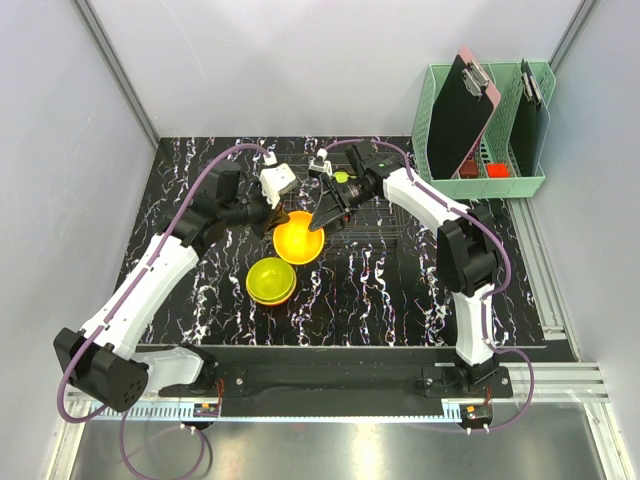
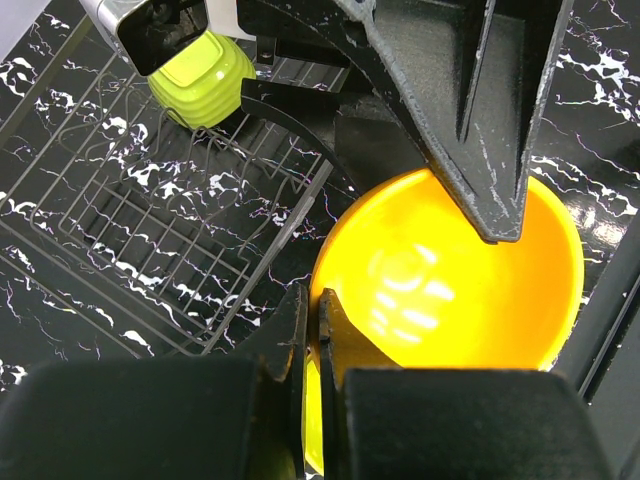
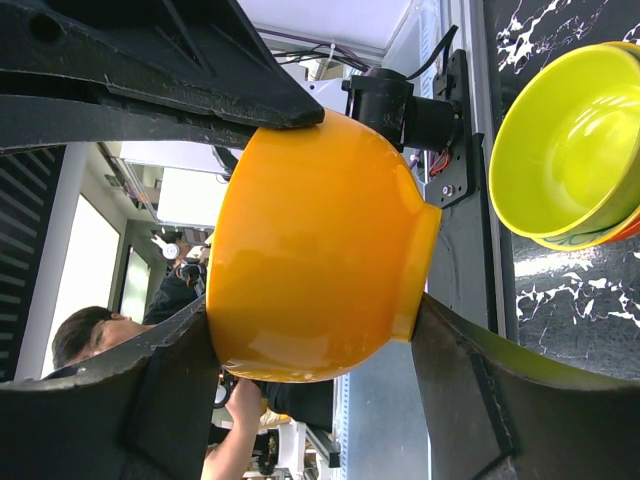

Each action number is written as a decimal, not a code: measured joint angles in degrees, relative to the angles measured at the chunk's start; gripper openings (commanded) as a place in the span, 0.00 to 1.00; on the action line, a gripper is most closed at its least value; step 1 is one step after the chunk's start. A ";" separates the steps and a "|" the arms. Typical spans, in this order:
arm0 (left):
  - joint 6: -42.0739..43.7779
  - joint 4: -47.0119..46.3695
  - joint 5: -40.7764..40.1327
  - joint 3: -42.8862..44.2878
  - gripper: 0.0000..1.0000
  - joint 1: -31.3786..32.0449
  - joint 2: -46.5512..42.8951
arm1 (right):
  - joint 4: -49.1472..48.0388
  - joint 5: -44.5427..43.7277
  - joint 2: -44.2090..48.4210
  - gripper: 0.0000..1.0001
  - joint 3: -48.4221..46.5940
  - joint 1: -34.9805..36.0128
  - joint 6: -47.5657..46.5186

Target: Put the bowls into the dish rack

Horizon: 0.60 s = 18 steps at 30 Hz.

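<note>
An orange bowl (image 1: 298,240) (image 2: 450,280) (image 3: 310,250) hangs tilted just in front of the wire dish rack (image 1: 385,222) (image 2: 150,230). My left gripper (image 1: 272,225) (image 2: 312,310) is shut on its near rim. My right gripper (image 1: 325,218) (image 3: 312,305) straddles the same bowl, one finger against its base and the other against its rim. A lime green bowl (image 1: 342,177) (image 2: 200,80) lies on its side in the rack. A yellow-green bowl (image 1: 271,281) (image 3: 565,140) tops a stack on the table, with a red-orange rim (image 3: 625,232) peeking out under it.
A mint-green plastic basket (image 1: 480,120) with clipboards stands at the back right, over the corner of the black marbled mat (image 1: 380,300). Both arms meet above the rack's front edge. Grey walls close in the left and back sides.
</note>
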State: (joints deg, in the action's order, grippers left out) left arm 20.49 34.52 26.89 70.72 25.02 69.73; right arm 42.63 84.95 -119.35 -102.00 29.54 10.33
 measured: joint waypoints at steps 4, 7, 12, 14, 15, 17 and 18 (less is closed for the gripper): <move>-0.15 -0.31 0.11 0.00 0.65 0.00 0.07 | -0.20 -0.13 -0.02 0.00 0.00 0.00 0.02; -0.81 -1.33 0.22 0.02 0.99 0.00 0.09 | -0.46 -0.37 0.00 0.00 0.00 0.00 0.02; -2.36 -1.60 0.46 0.44 0.99 -0.92 0.15 | -0.83 -0.42 0.00 0.00 0.02 0.02 0.00; -3.41 -1.70 0.76 0.94 0.99 -2.51 0.15 | -0.83 -1.09 0.02 0.00 0.07 0.02 -0.04; -3.93 -1.90 0.90 1.16 0.99 -3.74 0.13 | -0.85 -2.14 0.09 0.00 0.13 0.02 -0.20; -4.61 -2.54 0.81 1.20 0.99 -6.25 0.00 | -0.28 -4.72 0.39 0.00 0.42 0.02 -1.20; -4.76 -2.75 0.50 1.07 0.99 -7.48 -0.20 | 0.44 -6.71 0.63 0.00 0.42 0.02 -2.08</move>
State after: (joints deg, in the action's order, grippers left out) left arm 15.73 31.77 27.40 71.79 17.54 69.54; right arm 43.07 78.24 -118.72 -101.58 29.56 8.25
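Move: The orange bowl hangs between both grippers: its middle is about 4 cm back, 3 cm right and 2 cm below the left hand. The stacked bowls with the green-yellow one on top lie about 8 cm back, 4 cm left and 18 cm below the left hand. From the right hand, the dish rack's middle is some 11 cm ahead, 4 cm right and 17 cm down; the bowl already in the rack is about 12 cm ahead, 6 cm right and 14 cm down. The left hand hands the orange bowl over: its fingers, shut on the rim, spring wide open, and only then does it back off to the left, forward and slightly up, about 5 cm in all, turning some 10 degrees counter-clockwise. The right hand keeps its grip around the bowl's outside and stays in place until the left is clear, then begins to sink, not quite 2 cm, easing slightly forward while its wrist starts to tip the fingertips a little down. ##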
